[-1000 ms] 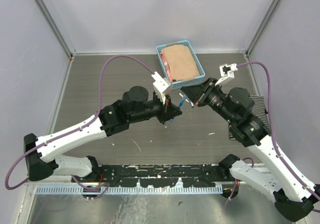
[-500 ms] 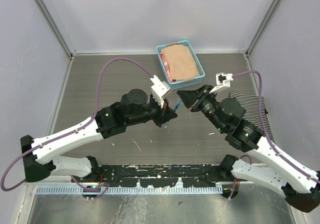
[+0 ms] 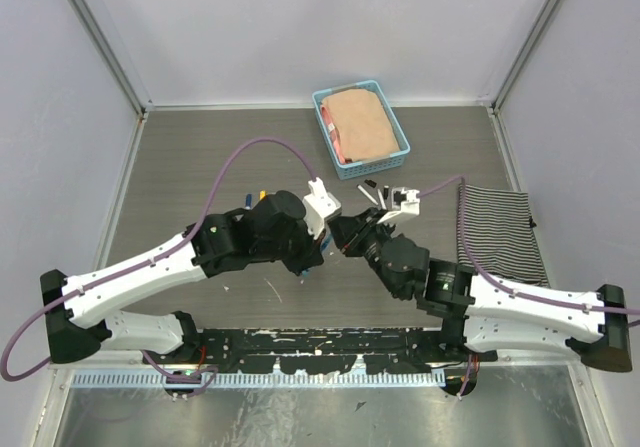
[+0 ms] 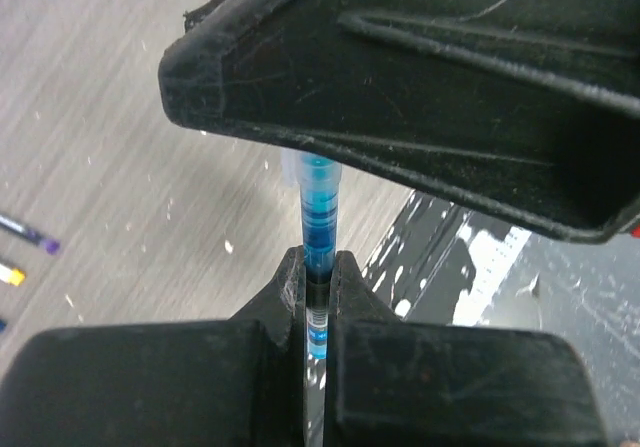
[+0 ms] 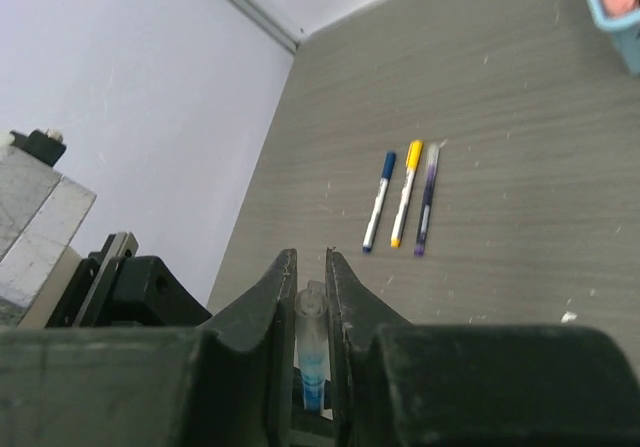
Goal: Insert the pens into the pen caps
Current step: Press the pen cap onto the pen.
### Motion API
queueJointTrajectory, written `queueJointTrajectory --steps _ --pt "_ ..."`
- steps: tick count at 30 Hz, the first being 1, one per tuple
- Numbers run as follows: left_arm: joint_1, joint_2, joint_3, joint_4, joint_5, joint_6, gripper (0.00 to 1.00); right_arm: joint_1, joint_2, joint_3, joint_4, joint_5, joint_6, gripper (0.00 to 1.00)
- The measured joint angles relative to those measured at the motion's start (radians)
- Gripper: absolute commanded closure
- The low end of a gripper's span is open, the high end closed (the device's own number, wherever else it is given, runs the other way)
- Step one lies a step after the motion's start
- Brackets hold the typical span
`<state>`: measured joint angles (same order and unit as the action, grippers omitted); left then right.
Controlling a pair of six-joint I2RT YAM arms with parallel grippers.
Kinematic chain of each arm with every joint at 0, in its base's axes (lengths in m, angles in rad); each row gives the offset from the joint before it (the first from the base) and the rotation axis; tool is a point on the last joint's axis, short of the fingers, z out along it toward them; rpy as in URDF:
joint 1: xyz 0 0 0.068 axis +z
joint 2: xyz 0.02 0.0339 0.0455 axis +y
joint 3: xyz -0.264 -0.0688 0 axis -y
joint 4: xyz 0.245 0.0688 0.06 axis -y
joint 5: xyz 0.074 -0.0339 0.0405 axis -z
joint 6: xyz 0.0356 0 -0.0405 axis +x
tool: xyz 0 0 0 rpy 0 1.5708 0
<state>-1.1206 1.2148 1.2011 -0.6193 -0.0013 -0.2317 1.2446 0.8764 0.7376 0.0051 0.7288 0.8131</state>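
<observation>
My left gripper (image 4: 318,267) is shut on the lower barrel of a blue pen (image 4: 320,212), which points up into the underside of the right gripper. My right gripper (image 5: 310,265) is shut on a clear pen cap (image 5: 311,312), and the pen's blue end shows inside that cap. In the top view the left gripper (image 3: 320,244) and right gripper (image 3: 345,235) meet tip to tip mid-table, partly hiding the blue pen. Three capped pens (image 5: 404,195) lie side by side on the table, and in the top view they are mostly hidden behind the left arm.
A blue basket (image 3: 325,127) with a tan and pink bundle stands at the back. A few small black and white pieces (image 3: 370,189) lie just in front of it. A striped cloth (image 3: 495,232) lies at the right. The arms' bases line the near edge.
Both grippers have moved nearer and slightly left while staying tip to tip. The right arm has swung down low across the table, uncovering the striped cloth. Both grips are unchanged.
</observation>
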Motion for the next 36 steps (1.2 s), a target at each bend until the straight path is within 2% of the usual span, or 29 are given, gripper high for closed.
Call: queueJointTrajectory --steps 5,17,36 --pt "-0.006 0.0 0.0 -0.143 0.002 0.002 1.0 0.077 0.056 -0.058 0.06 0.048 0.092 1.0" --pt "-0.006 -0.011 0.0 -0.328 -0.004 0.002 1.0 0.164 0.192 -0.11 0.229 0.116 0.212 1.0" --pt "-0.001 -0.006 0.075 -0.504 -0.025 0.004 1.0 0.191 0.295 -0.092 0.354 0.135 0.253 1.0"
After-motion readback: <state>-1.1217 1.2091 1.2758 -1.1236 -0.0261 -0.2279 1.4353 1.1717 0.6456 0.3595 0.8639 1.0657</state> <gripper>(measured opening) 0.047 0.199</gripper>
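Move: Ahead and to the right of the left hand, which already grips the light-blue pen, the right hand's clear pen cap lies about 4 cm farther out, 4 cm right and 5 cm higher. Seen from the right hand, the light-blue pen is roughly 4 cm back, 4 cm left and 4 cm below. On the table 20 cm under the left hand lie the yellow marker, 11 cm ahead and 12 cm left, the dark-blue marker 16 cm left and the purple pen 9 cm left, both also 11 cm ahead. Keeping the cap engaged on the light-blue pen, both hands sweep together to the left, some 8 to 9 cm, while sinking and drawing back about 4 cm; late on the left hand rises again by a centimetre. The left wrist rolls its fingers some 25 degrees more steeply downward, the right turns only slightly. Both grips stay shut, the right hand still bearing on the pen through the cap. ##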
